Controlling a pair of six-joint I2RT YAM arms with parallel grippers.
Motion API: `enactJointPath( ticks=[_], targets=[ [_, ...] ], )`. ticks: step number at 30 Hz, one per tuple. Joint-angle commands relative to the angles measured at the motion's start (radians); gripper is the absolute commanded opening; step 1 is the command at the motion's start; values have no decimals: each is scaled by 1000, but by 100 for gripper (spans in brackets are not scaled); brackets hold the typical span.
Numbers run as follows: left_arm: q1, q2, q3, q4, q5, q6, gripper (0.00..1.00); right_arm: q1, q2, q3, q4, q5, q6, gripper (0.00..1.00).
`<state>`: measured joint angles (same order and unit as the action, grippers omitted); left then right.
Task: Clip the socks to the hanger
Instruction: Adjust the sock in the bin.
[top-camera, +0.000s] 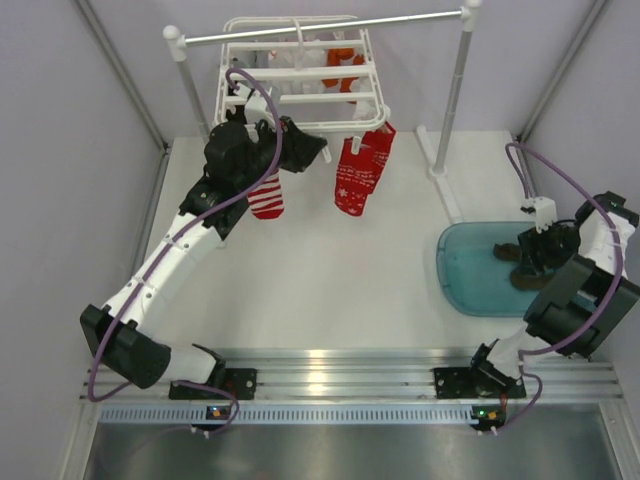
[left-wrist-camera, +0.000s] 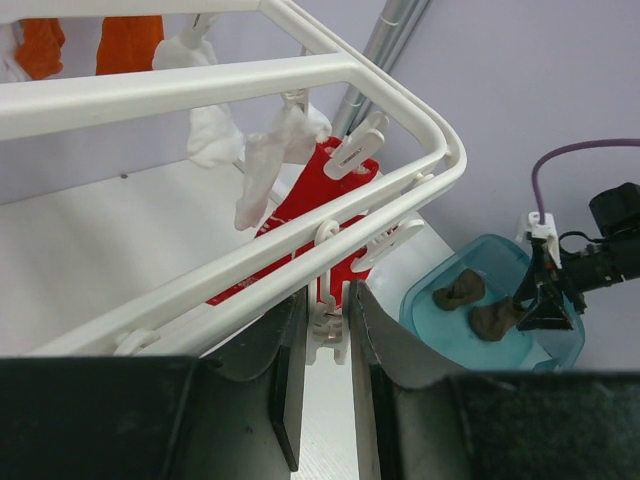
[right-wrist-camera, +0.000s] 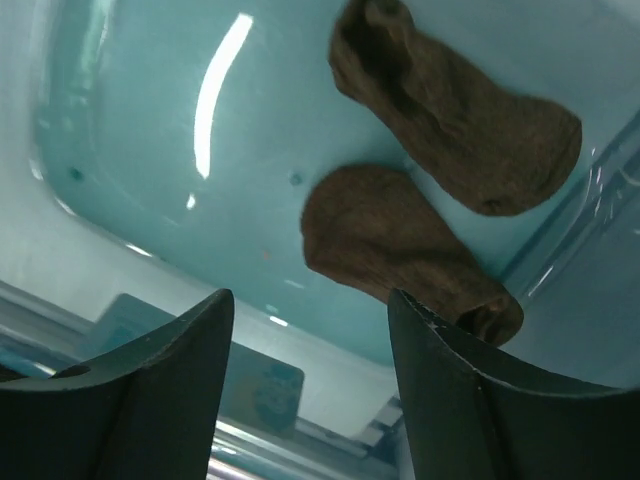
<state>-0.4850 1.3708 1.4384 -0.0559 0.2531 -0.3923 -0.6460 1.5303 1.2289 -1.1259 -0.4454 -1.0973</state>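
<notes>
The white hanger (top-camera: 300, 75) hangs from the rail at the back, with two red snowflake socks (top-camera: 362, 170) clipped to its front right corner. My left gripper (top-camera: 318, 148) is up at the hanger's front bar. In the left wrist view its fingers (left-wrist-camera: 328, 300) are shut on a dangling white clip (left-wrist-camera: 329, 335), just in front of the red socks (left-wrist-camera: 310, 195). Two brown socks (right-wrist-camera: 390, 240) (right-wrist-camera: 460, 120) lie in the blue tray (top-camera: 465, 270) at the right. My right gripper (right-wrist-camera: 310, 300) hovers open over them, the nearer sock's cuff beside its right finger.
A white rail (top-camera: 330, 27) on grey metal posts spans the back. A red-and-white striped sock (top-camera: 266, 195) hangs at the hanger's front left, an orange sock (top-camera: 343, 62) and white socks (left-wrist-camera: 270, 160) further back. Grey walls enclose the table.
</notes>
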Motion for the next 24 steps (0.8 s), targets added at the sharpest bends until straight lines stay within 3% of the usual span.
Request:
enactJointPath(
  ticks=[1, 6, 12, 21, 23, 24],
  targets=[
    [5, -13, 14, 34, 8, 12, 0, -18, 79, 3, 99, 160, -34, 61],
    [5, -18, 4, 31, -3, 20, 0, -44, 172, 43, 169, 200, 233, 55],
    [6, -19, 4, 33, -5, 23, 0, -44, 107, -114, 334, 263, 537, 53],
    [6, -26, 1, 34, -5, 26, 0, -44, 65, -247, 537, 304, 763, 52],
    [8, -30, -3, 34, -8, 29, 0, -44, 109, -227, 513, 257, 751, 46],
    [9, -29, -3, 33, -8, 29, 0, -44, 128, -217, 494, 234, 735, 34]
  ],
)
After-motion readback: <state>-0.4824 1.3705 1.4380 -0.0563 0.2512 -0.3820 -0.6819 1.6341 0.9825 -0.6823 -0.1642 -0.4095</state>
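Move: The near brown sock in the bin lies almost level with the right hand, some 6 cm to its right and about 11 cm below. The far brown sock is about 7 cm ahead, 2 cm to the hand's right and just as low, and the bin's right wall stands roughly 8 cm to the right of the near sock. From the left hand, still at the hanger, the near sock is some 53 cm right, 13 cm back and 41 cm down. Lower the right gripper about 9 cm into the bin onto the near brown sock, bearing some 4 cm right in the first part. Once over the sock, turn the hand about 40 degrees clockwise while it keeps sinking, and narrow the open fingers partway, more at the end, bringing the tips down close to the sock's near edge without shutting. ##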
